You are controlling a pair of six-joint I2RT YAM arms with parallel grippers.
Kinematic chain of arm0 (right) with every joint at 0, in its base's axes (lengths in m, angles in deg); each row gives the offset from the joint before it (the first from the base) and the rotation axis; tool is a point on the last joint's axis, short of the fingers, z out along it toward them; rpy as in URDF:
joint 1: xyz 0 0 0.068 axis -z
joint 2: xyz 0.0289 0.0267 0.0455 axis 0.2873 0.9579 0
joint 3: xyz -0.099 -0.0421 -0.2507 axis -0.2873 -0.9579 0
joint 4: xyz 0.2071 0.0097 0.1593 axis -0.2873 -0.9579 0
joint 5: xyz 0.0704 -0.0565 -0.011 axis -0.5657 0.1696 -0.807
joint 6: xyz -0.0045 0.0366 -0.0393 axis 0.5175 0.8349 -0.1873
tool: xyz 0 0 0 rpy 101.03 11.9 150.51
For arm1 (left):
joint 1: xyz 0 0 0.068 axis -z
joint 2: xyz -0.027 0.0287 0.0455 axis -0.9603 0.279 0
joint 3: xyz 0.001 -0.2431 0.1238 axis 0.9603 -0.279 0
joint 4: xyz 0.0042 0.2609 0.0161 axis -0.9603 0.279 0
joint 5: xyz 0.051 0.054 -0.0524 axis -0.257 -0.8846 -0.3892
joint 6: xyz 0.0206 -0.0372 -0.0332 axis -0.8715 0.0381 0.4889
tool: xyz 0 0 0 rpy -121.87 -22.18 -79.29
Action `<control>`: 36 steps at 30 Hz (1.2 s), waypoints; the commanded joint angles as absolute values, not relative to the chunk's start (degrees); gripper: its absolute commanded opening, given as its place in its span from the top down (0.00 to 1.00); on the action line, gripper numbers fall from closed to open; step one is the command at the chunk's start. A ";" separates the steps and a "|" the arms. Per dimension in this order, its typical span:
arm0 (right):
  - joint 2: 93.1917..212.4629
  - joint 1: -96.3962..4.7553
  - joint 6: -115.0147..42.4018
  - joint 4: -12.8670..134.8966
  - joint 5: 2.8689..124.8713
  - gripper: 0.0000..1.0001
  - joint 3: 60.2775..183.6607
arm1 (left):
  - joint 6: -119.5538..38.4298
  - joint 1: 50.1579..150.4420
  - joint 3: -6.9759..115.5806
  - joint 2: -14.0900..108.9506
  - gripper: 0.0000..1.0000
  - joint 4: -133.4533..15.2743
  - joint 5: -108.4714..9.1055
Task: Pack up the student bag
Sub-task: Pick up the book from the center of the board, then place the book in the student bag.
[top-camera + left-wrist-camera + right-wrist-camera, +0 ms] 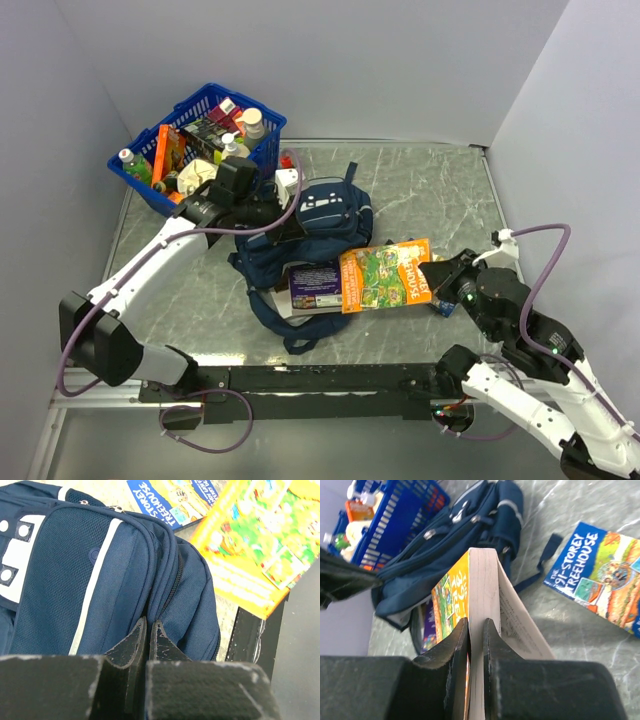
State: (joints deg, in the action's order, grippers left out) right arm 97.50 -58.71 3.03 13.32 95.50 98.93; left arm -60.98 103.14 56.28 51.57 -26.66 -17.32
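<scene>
The navy student bag [300, 235] lies in the middle of the table with its mouth toward the arms. My left gripper [268, 213] is shut on a fold of its fabric [75, 580] beside a zip, fingertips [142, 630] pressed together. My right gripper [432, 270] is shut on the edge of an orange picture book [385, 276], held just right of the bag's mouth. In the right wrist view the jaws clamp the book's [482, 585] cover and most pages, and a few back pages splay outside them. A purple-blue book [315, 285] sits in the bag's mouth.
A blue plastic basket [265, 150] full of bottles and packets stands at the back left, behind the bag. A blue Treehouse book [600, 580] lies on the marble table below the held book. The black base rail [320, 380] runs along the near edge.
</scene>
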 commanded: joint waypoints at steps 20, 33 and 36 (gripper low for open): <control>114.61 -50.71 18.65 35.67 79.51 1.00 92.05 | -59.79 105.09 64.75 49.72 0.99 -28.25 -18.04; 121.50 -55.16 37.38 40.86 99.17 1.00 85.37 | -54.87 107.37 68.52 50.50 0.99 -26.23 -14.79; 124.03 -59.21 39.32 41.66 104.64 1.00 85.79 | -55.39 109.39 70.45 52.17 0.99 -24.12 -16.98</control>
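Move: The right hand holds the orange book high by its right edge; the purple book in the backpack's mouth, its destination, lies about 19 cm to the left, 4 cm ahead and 21 cm below. The backpack's middle stands some 11 cm beyond the purple book and 6 cm farther left; the blue book lies about 10 cm ahead of the right hand and 4 cm right, 27 cm down. From the left hand, pinching the backpack, the purple book is roughly 5 cm back, 6 cm right, 20 cm below. Keeping its pinch on the orange book's edge, the right hand first swings left almost level, then drives forward and down towards the purple book, ending about 12 cm lower, 8 cm farther out and 6 cm left, while it tips down some 20 degrees and, after a slight turn the other way, turns clockwise to feed the book's free end into the backpack's mouth. The left hand keeps its grip on the backpack's fabric and raises it by a couple of centimetres, holding the mouth up over the incoming book. ##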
